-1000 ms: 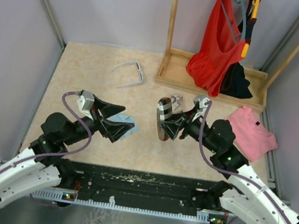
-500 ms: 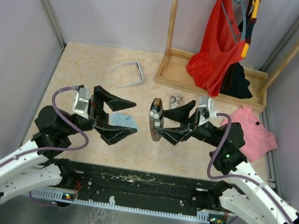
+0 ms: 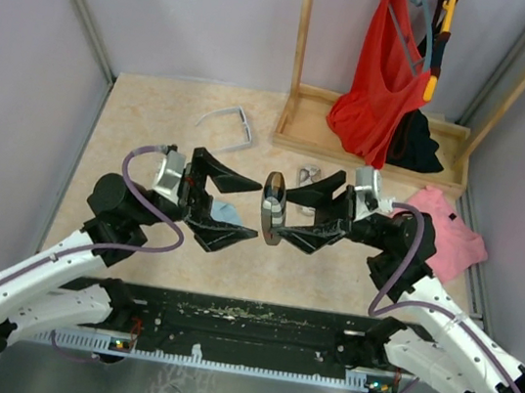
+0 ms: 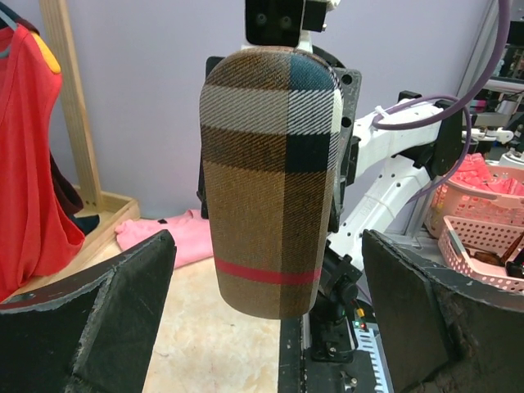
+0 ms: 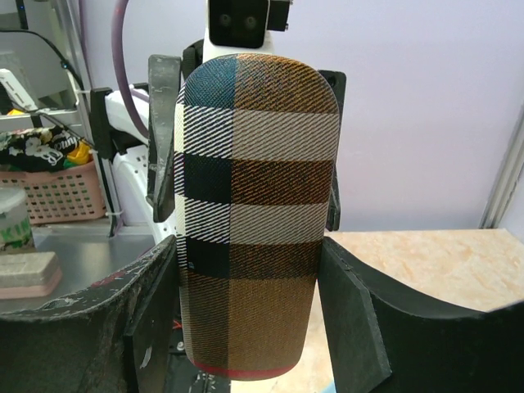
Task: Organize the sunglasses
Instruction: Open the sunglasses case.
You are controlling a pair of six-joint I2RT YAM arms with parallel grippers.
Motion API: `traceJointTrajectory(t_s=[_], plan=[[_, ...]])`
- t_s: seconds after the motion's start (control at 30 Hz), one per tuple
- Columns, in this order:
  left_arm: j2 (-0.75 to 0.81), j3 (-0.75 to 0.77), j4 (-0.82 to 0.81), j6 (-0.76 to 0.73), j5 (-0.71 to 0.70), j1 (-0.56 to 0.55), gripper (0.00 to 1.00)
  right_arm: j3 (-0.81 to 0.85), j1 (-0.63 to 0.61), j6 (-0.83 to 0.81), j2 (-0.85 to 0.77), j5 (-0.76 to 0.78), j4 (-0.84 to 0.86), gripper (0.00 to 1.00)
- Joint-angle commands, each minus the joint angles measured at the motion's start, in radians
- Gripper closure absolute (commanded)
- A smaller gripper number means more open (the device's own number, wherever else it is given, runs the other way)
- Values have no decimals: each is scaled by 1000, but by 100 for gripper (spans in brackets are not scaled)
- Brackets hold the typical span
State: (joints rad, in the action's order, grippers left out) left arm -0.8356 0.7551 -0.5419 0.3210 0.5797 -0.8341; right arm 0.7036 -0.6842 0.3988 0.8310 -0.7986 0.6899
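My right gripper [image 3: 285, 212] is shut on a brown plaid glasses case [image 3: 273, 208], held on end above the table's middle. The case fills the right wrist view [image 5: 254, 221] with a finger against each long side. My left gripper [image 3: 233, 207] faces it from the left, open wide. In the left wrist view the case [image 4: 274, 180] stands between my fingers [image 4: 106, 311] with a gap on each side. White-framed sunglasses [image 3: 228, 127] lie at the back left. Silver-grey wire sunglasses [image 3: 307, 175] lie just behind the case, partly hidden.
A light blue cloth [image 3: 230, 213] lies under my left gripper. A pink cloth [image 3: 445, 234] is at the right. A wooden rack [image 3: 302, 128] with red and black garments stands at the back right. Grey walls close both sides.
The two grippers have come together at the middle. The right one turned the case on end toward the left arm. The left one rose over the blue cloth and now flanks the case.
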Motion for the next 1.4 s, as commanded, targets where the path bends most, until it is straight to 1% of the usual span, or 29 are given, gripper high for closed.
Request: traceJointTrajectory(t_s=[0.0,0.23,0.6,1.0,1.23,1.37], plan=[[-7,37,-90,20,38,3,0,53,-3,13,5,-25,89,100],[-18,48,-106,28,33,4,0,55,-13,12,21,-36,92,100],[-75,53,-146,60,82,3,0,68,-29,0,32,-29,78,100],[-92,51,-156,79,97,1,17,77,-35,-12,37,-27,56,100],[-101,57,-155,81,95,2,17,83,-40,-16,45,-28,46,100],[-99,59,-149,76,94,1,25,84,-41,-17,48,-25,46,100]])
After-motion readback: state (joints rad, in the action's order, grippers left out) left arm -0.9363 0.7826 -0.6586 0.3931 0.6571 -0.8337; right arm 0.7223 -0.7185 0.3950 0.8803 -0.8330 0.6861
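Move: The closed plaid sunglasses case stands upright in the right hand's grip, its middle some 2 cm to the left of that hand's point and about 2 cm above it. From the empty, wide-open left hand, the case lies about 4 cm to the right, 1 cm ahead and 3 cm up. Far below on the table, the blue cloth is roughly 15 cm ahead of the left hand and 5 cm to its left, and the white glasses about 35 cm ahead and 8 cm left. The case, still gripped by the right hand, is eased just over 1 cm left and slightly down towards the left hand. The left hand bobs up about 1.5 cm and sinks back while edging roughly 1.5 cm right, turning slightly clockwise, until its fingertips straddle the case's lower part; its fingers then close by about a fifth, leaving a firm grip yet to show. ##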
